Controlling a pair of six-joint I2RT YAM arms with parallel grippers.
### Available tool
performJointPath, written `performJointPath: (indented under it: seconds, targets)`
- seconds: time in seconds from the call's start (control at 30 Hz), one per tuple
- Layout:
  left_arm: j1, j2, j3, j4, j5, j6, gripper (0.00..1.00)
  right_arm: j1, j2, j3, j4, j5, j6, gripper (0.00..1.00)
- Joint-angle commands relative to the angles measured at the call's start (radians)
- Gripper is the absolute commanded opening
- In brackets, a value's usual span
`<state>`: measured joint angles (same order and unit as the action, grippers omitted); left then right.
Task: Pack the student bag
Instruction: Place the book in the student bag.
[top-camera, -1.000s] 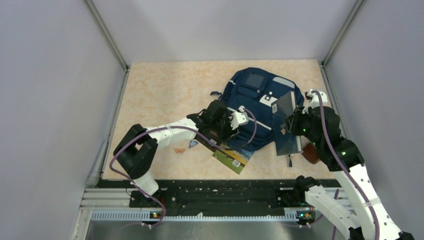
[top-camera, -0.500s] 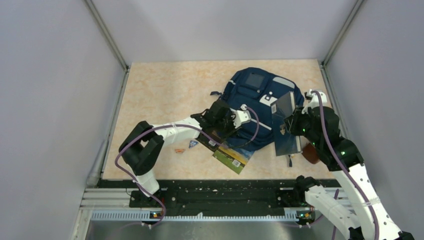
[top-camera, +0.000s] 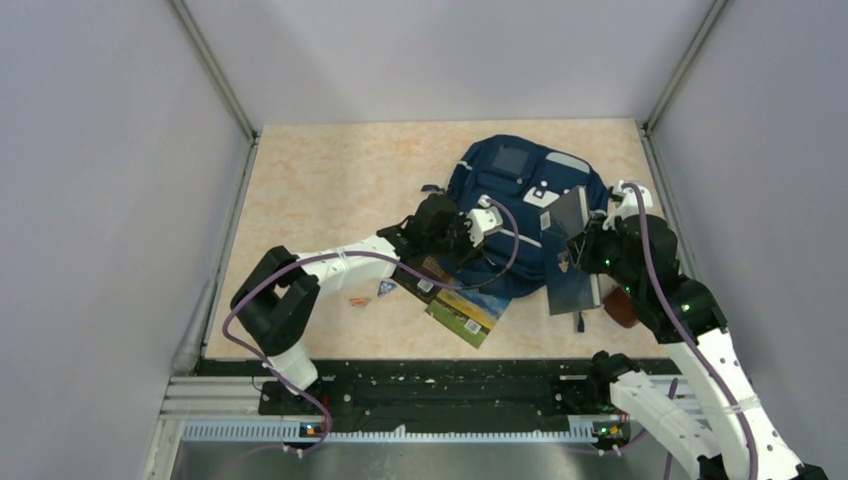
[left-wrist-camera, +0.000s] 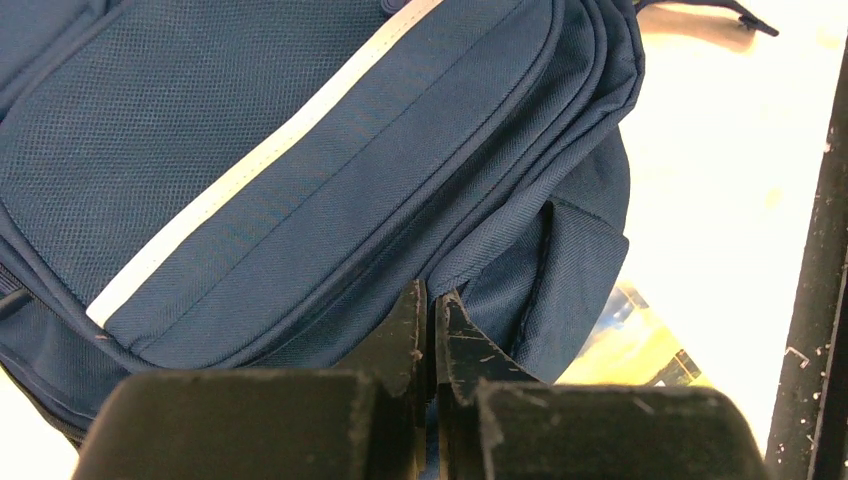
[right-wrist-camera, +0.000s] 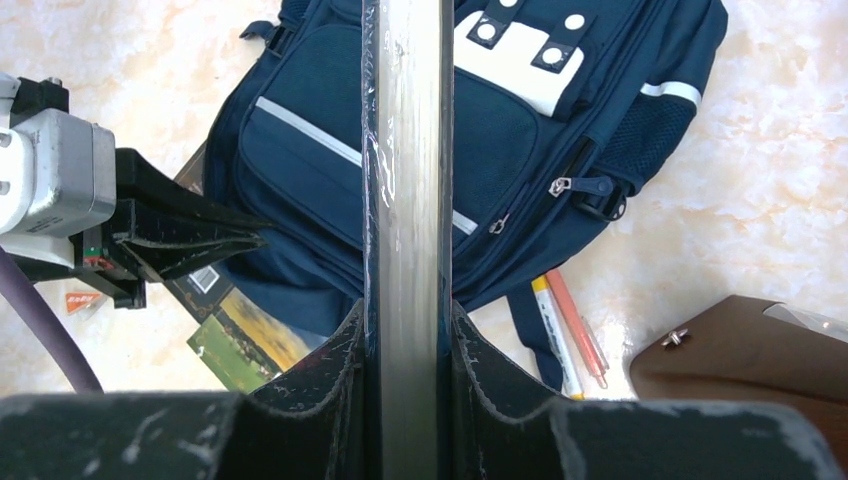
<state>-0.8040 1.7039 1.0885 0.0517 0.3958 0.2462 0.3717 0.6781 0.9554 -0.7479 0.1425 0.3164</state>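
The student bag (top-camera: 515, 195), navy with pale stripes and a white patch, lies face up at the back right of the table. My left gripper (top-camera: 472, 238) is at its near left edge. In the left wrist view this gripper (left-wrist-camera: 432, 300) is shut, with a fold of the bag's fabric (left-wrist-camera: 300, 150) pinched between the fingers. My right gripper (right-wrist-camera: 405, 320) is shut on a dark blue book (right-wrist-camera: 408, 150), held edge-on above the bag (right-wrist-camera: 500, 130). From above, the book (top-camera: 575, 290) stands tilted over the bag's right side, with the right gripper (top-camera: 574, 255) on it.
A picture book with a green and yellow cover (top-camera: 468, 315) lies partly under the bag's near edge. Two pens (right-wrist-camera: 565, 330) and a brown case (right-wrist-camera: 740, 350) lie to the bag's right. Small scraps (top-camera: 357, 299) sit near the left arm. Walls enclose the table.
My left gripper has moved a little up and right onto the bag's edge and shut its jaws there. The right arm and the book have stayed put.
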Motion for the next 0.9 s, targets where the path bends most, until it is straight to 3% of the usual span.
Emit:
performJointPath:
  seconds: [0.0, 0.2, 0.77, 0.87]
  targets:
    - [0.004, -0.070, 0.052, 0.174, -0.022, -0.031, 0.00, 0.001, -0.039, 0.050, 0.112, -0.035, 0.033, 0.00]
    - [0.017, -0.084, 0.074, 0.216, -0.012, -0.040, 0.00, 0.001, -0.075, 0.050, 0.122, -0.100, 0.068, 0.00]
    - [0.062, 0.054, 0.172, -0.099, 0.258, 0.019, 0.05, 0.001, -0.074, -0.144, 0.190, -0.210, 0.175, 0.00]
    - [0.061, 0.074, 0.175, -0.116, 0.244, 0.025, 0.00, 0.001, -0.073, -0.134, 0.188, -0.206, 0.175, 0.00]
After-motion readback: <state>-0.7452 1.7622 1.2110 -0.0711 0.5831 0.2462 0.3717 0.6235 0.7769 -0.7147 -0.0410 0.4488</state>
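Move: The bag mouth, its rim already pinched in the left fingers, lies about 16 cm left of the right hand, 5 cm farther out and 14 cm lower. The bag's middle is some 20 cm ahead of the right hand, 5 cm left and 21 cm below. The landscape book lies 19 cm left, 3 cm nearer the base and 24 cm down. From the left hand, the held book is about 14 cm right, 4 cm back and 10 cm higher. Leftward and barely up at first, then dropping, the right hand carries the firmly kept book towards the bag mouth, ending about 5 cm lower, 3 cm farther left and slightly back, its wrist tipping down and rolling left side up, some 10 degrees each. The left hand keeps its pinch on the rim, raises it about 4 cm, then lowers it most of the way again. ##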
